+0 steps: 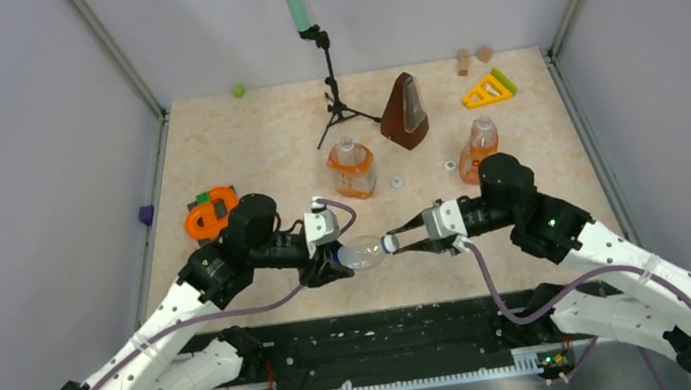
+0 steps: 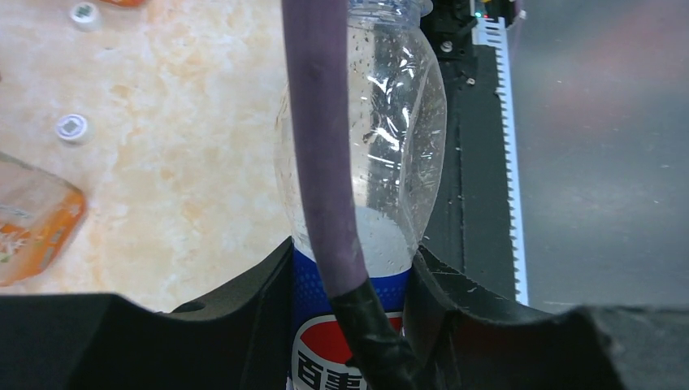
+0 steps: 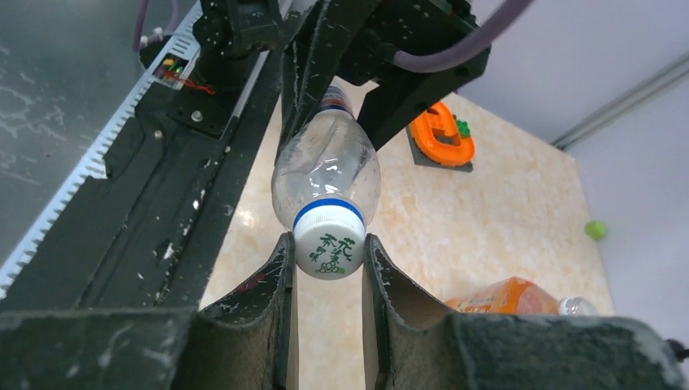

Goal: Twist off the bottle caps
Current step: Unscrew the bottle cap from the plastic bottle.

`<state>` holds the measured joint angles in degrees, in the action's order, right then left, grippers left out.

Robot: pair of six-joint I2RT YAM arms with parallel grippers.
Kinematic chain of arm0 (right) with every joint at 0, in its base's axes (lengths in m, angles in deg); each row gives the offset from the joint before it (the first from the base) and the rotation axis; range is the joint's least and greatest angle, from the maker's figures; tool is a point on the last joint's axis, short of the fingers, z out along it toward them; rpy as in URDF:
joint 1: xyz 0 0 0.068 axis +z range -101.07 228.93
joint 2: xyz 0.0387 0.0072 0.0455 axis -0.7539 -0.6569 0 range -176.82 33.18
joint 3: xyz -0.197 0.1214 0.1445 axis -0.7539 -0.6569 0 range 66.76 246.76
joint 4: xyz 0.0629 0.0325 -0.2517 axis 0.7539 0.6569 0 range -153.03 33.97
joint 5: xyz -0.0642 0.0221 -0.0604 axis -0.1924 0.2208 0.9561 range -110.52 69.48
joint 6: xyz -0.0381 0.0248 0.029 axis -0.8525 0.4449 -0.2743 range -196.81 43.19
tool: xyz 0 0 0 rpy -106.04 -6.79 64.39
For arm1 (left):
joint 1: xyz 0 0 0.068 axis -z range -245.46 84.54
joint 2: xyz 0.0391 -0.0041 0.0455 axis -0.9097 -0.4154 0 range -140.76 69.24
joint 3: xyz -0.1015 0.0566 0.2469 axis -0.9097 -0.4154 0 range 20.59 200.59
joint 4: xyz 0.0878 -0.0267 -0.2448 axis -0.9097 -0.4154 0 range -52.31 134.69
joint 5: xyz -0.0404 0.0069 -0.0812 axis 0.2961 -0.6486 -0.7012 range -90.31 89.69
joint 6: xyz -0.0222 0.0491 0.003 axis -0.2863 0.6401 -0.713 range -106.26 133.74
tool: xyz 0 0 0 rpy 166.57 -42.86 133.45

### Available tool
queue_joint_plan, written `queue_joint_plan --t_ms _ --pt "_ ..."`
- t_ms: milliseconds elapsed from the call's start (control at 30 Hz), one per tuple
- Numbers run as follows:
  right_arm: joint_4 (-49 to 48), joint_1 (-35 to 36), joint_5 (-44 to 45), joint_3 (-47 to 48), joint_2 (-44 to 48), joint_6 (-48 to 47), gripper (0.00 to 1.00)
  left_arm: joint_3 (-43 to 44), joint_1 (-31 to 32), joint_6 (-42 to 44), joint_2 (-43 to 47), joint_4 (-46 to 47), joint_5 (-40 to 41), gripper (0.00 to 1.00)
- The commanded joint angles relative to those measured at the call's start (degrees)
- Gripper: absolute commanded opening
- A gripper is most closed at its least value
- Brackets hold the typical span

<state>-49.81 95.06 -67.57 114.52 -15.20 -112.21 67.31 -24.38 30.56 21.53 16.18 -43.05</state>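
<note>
A clear bottle (image 1: 361, 251) with a blue label hangs sideways above the table's near edge, held between both arms. My left gripper (image 1: 330, 260) is shut on its labelled lower body (image 2: 390, 146), with a finger on each side (image 2: 353, 258). My right gripper (image 1: 396, 242) is shut on its white bottle cap (image 3: 329, 244), which is still on the neck and pinched between both pads (image 3: 327, 250). Two other white caps (image 1: 397, 182) (image 1: 449, 165) lie loose on the table. A squat orange bottle (image 1: 351, 169) and a slim orange bottle (image 1: 478, 152) stand behind them.
A brown metronome (image 1: 403, 112) and a small black tripod (image 1: 332, 86) stand at the back. A yellow triangle (image 1: 487, 91) and wooden blocks (image 1: 463, 61) lie at the back right, and an orange toy (image 1: 210, 215) sits at the left. The black rail (image 1: 361, 339) runs along the near edge.
</note>
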Motion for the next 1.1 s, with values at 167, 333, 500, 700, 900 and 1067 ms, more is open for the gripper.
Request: queue_joint_plan --t_ms 167,333,500,700,900,1067 --pt "5.7 0.7 -4.3 -1.3 -0.1 -32.0 0.00 4.7 0.5 1.5 -2.2 -1.7 -19.0 0.00" --pt "5.2 0.7 -3.5 -0.6 -0.2 -35.4 0.00 4.8 0.5 2.1 -4.5 -2.9 -19.3 0.00" --pt "-8.9 0.7 0.5 -8.0 3.8 -26.8 0.29 3.3 0.7 0.2 -1.0 -1.2 -0.5 0.00" --pt "-28.3 0.7 8.1 -16.8 10.7 -3.7 0.42 -3.5 2.2 1.5 9.8 7.5 17.8 0.00" --pt "-44.8 0.7 25.5 -21.2 12.6 30.8 0.55 -6.2 8.2 5.5 11.7 10.1 34.7 0.00" --pt "-30.0 0.6 36.1 -12.1 6.9 56.5 0.49 -6.9 18.2 11.4 8.4 11.3 56.2 0.00"
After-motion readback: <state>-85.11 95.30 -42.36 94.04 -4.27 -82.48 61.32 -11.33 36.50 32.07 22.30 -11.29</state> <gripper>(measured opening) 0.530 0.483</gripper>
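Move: The right fingers already pinch the plastic bottle's white-and-blue cap, right at that hand's point. From the left hand, which grips the bottle's body, the cap lies some 11 cm to the right, 1 cm ahead and 3 cm lower. From the right hand, a loose cap lies on the table about 33 cm ahead, 4 cm right and 23 cm below; the left orange bottle stands 34 cm ahead and 7 cm left, the right orange bottle 32 cm ahead and 23 cm right. Keep the cap pinched and twist the right gripper another 20 degrees counter-clockwise, seen from the cap end, sinking slightly, while the left hand keeps the bottle and draws it back. Then open the right fingers off the cap, roll back and move forward, up and a little right, swinging the fingertips forward and up. Bring the left gripper forward about 5 cm, rolling back too. ##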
